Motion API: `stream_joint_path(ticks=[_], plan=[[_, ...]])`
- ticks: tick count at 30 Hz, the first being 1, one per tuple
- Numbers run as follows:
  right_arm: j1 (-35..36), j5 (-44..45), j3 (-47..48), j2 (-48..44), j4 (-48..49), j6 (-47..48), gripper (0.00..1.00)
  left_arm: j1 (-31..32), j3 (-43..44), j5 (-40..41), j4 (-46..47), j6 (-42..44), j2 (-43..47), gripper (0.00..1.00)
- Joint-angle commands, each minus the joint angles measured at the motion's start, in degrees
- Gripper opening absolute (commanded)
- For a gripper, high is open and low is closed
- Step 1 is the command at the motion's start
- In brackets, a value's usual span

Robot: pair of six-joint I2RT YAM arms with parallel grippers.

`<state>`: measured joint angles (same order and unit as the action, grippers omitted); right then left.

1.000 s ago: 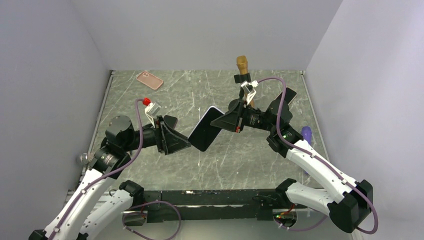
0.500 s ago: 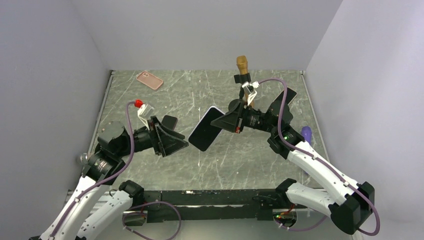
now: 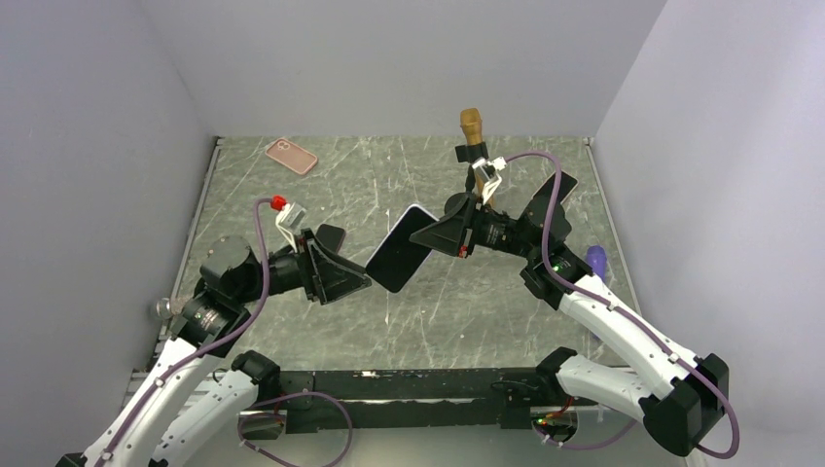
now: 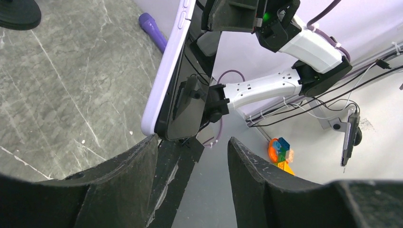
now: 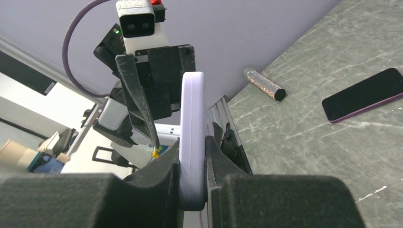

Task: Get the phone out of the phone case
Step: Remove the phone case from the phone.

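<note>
The phone (image 3: 400, 250), dark-screened and in a lavender phone case (image 4: 164, 71), hangs tilted above the middle of the table. My right gripper (image 3: 440, 236) is shut on its upper right end; in the right wrist view the case's edge (image 5: 192, 137) sits pinched between both pads. My left gripper (image 3: 358, 281) is open just below and left of the phone's lower end. In the left wrist view the phone's bottom corner (image 4: 178, 128) lies just past the left fingertip (image 4: 147, 142), with nothing between the fingers.
A pink phone case (image 3: 291, 156) lies at the far left of the table. A brown-topped object (image 3: 473, 125) stands at the back, a purple microphone (image 3: 595, 261) lies at the right edge and a glittery tube (image 3: 161, 308) at the left edge.
The left arm drew back a little, then came forward again to the phone's lower end, its gripper staying open. The right gripper and the phone have not moved.
</note>
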<state>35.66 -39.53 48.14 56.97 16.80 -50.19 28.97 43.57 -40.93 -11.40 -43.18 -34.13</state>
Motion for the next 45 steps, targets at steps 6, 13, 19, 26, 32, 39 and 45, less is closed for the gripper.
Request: stream_joint_path(ticks=[6, 13, 19, 26, 32, 39, 45], plan=[[0.24, -1.48, 0.58, -0.40, 9.15, -2.97, 0.00, 0.28, -1.02, -2.78, 7.53, -3.22, -1.48, 0.61], [0.23, -5.09, -0.71, 1.35, 14.90, -6.12, 0.00, 0.66, -0.99, -5.77, 9.96, -4.27, -4.97, 0.61], [0.40, -8.78, 0.22, 2.43, 14.60, -5.33, 0.00, 0.78, 0.33, -8.21, 8.40, -1.27, -7.69, 0.52], [0.83, -15.18, 2.11, 4.18, 14.15, -4.30, 0.00, 1.19, -0.39, -13.09, 13.02, -2.25, -9.52, 0.34], [2.70, -16.49, 2.73, 6.61, 15.00, -4.45, 0.00, 1.61, -1.89, -12.99, 18.47, -5.50, -9.46, 0.12], [2.70, -10.56, 0.21, 6.07, 17.79, -6.34, 0.37, 1.72, -2.79, -5.02, 18.83, -7.80, -5.53, 0.00], [2.74, -6.26, -2.02, 4.72, 19.12, -6.51, 0.76, 1.77, -3.16, -1.22, 18.71, -10.69, -3.05, 0.00]])
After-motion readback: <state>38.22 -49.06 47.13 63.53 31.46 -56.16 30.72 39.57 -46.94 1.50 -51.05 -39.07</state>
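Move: The phone in its lilac case hangs from my right fingers, its middle about 3 cm left, 2 cm back and 2 cm below them. From my open left hand it is some 6 cm right, 4 cm ahead and 1 cm up, its lower corner almost at the fingertips. Far below the left hand, the black phone lies on the table about 32 cm ahead and 13 cm left. The mic stand's foot is roughly 38 cm ahead and 15 cm right of my right hand. I slide my left hand about 2.5 cm right onto the phone's lower corner, dipping and drawing back, and shut its fingers in a pinch on the black phone beside the lilac rim; then it comes forward and up again, its clockwise turn partly undone. My right hand swings the phone back and left about 3 cm, turning some 15 degrees counter-clockwise, then opens wide around the case at the end. ##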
